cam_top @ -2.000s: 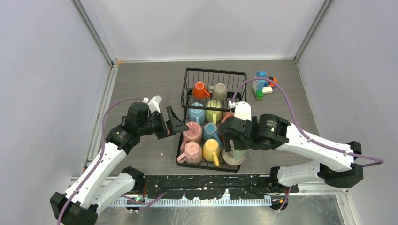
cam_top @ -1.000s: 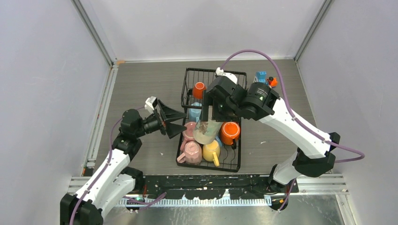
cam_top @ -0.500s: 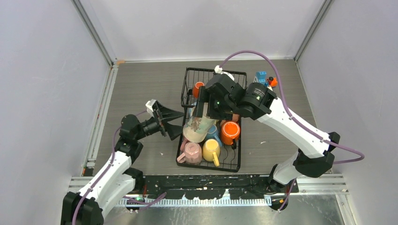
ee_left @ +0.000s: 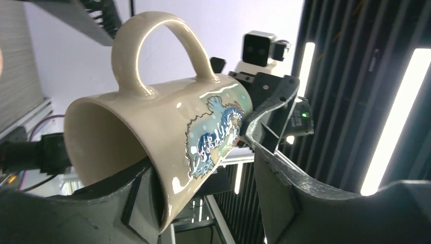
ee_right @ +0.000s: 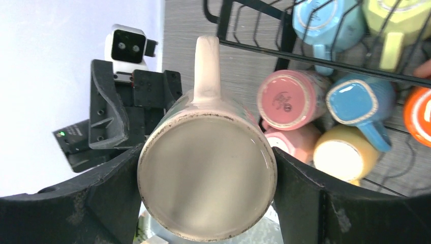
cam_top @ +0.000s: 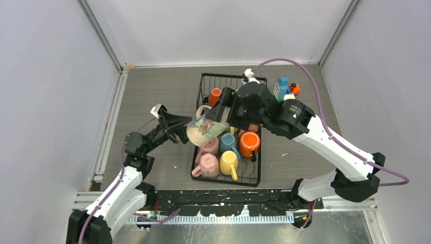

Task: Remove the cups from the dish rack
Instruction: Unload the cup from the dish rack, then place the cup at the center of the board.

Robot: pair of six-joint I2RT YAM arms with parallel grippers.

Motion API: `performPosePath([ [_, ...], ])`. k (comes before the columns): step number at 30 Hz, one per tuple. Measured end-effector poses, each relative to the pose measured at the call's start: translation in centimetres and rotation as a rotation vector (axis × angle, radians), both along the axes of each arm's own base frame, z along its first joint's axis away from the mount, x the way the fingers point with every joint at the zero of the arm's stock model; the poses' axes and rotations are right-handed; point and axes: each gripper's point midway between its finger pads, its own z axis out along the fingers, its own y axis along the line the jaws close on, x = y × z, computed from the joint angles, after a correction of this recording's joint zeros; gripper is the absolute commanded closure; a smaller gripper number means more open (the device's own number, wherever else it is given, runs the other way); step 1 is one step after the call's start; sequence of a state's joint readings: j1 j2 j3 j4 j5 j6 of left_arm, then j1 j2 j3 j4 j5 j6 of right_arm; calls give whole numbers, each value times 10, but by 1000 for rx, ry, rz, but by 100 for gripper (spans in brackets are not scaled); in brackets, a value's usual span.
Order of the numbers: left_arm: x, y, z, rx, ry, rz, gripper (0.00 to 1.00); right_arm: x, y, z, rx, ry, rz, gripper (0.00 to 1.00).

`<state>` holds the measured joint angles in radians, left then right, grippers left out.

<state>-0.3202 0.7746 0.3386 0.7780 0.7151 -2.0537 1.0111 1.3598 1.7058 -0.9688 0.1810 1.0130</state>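
A cream cup [cam_top: 206,128] with a blue print hangs on its side over the left edge of the black wire dish rack [cam_top: 259,173]. My right gripper [cam_top: 225,117] is shut on its base end; in the right wrist view its fingers press both sides of the cup [ee_right: 207,178]. My left gripper [cam_top: 187,127] reaches in from the left, open. One finger lies inside the cup's mouth, and the other stands a little off the printed wall [ee_left: 213,137]. More cups stay in the rack: orange [cam_top: 249,144], pink [cam_top: 207,163], yellow [cam_top: 228,161].
An orange cup [cam_top: 215,95] sits in the rack's tall basket end. A colourful toy-block figure [cam_top: 284,87] stands right of the rack at the back. Grey walls close in the table on three sides.
The right arm has carried the cream cup left and tipped it sideways, mouth towards the left gripper. The left gripper rose to meet it and its jaws have narrowed round the rim.
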Motion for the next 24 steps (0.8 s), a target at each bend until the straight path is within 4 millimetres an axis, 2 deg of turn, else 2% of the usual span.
performPosePath([
  [2,-2,3,9,-24,-26,17,49,0,4,5,41,-9,1,85],
  [6,-7,7,22,-47,-60,33,57,1,14,16,115,-21,14,85],
  [11,-10,9,40,-66,-98,37,71,1,26,29,185,-34,37,85],
  [13,-10,10,46,-76,-108,42,80,1,29,33,207,-39,42,85],
  [15,-11,12,54,-92,-115,54,95,2,32,40,236,-45,43,83],
  [16,-11,15,61,-106,-123,67,100,2,33,42,249,-44,44,81],
  [19,-15,20,76,-120,-158,96,100,1,38,51,285,-58,61,67],
  [24,-17,22,86,-86,-186,141,100,1,41,60,311,-86,86,28],
])
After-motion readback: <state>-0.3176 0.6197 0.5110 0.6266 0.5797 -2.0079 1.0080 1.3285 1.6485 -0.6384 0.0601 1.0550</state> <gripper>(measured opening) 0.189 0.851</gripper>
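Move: The cream cup, held at its base end by the right hand, hangs mouth towards the left gripper, one left finger already inside the rim; its middle is about 5 cm right, 3 cm ahead and 1 cm above the left hand. Some 18 cm below that hand, the dark pink cup lies 6 cm right and 2 ahead, the light blue cup 8 right and 11 ahead. From the right hand, the cream cup's middle is level ahead, 4 cm left and 3 below. The cream cup's rim wall gets pinched between the left fingers, which close from well open to nearly shut, one inside the mouth and one outside, while that hand rises about 8 cm, drifting slightly left and back, its fingertips tilting up. The right hand keeps its grip, carrying the cup up and to the left while rolling its left side up nearly 20 degrees. ##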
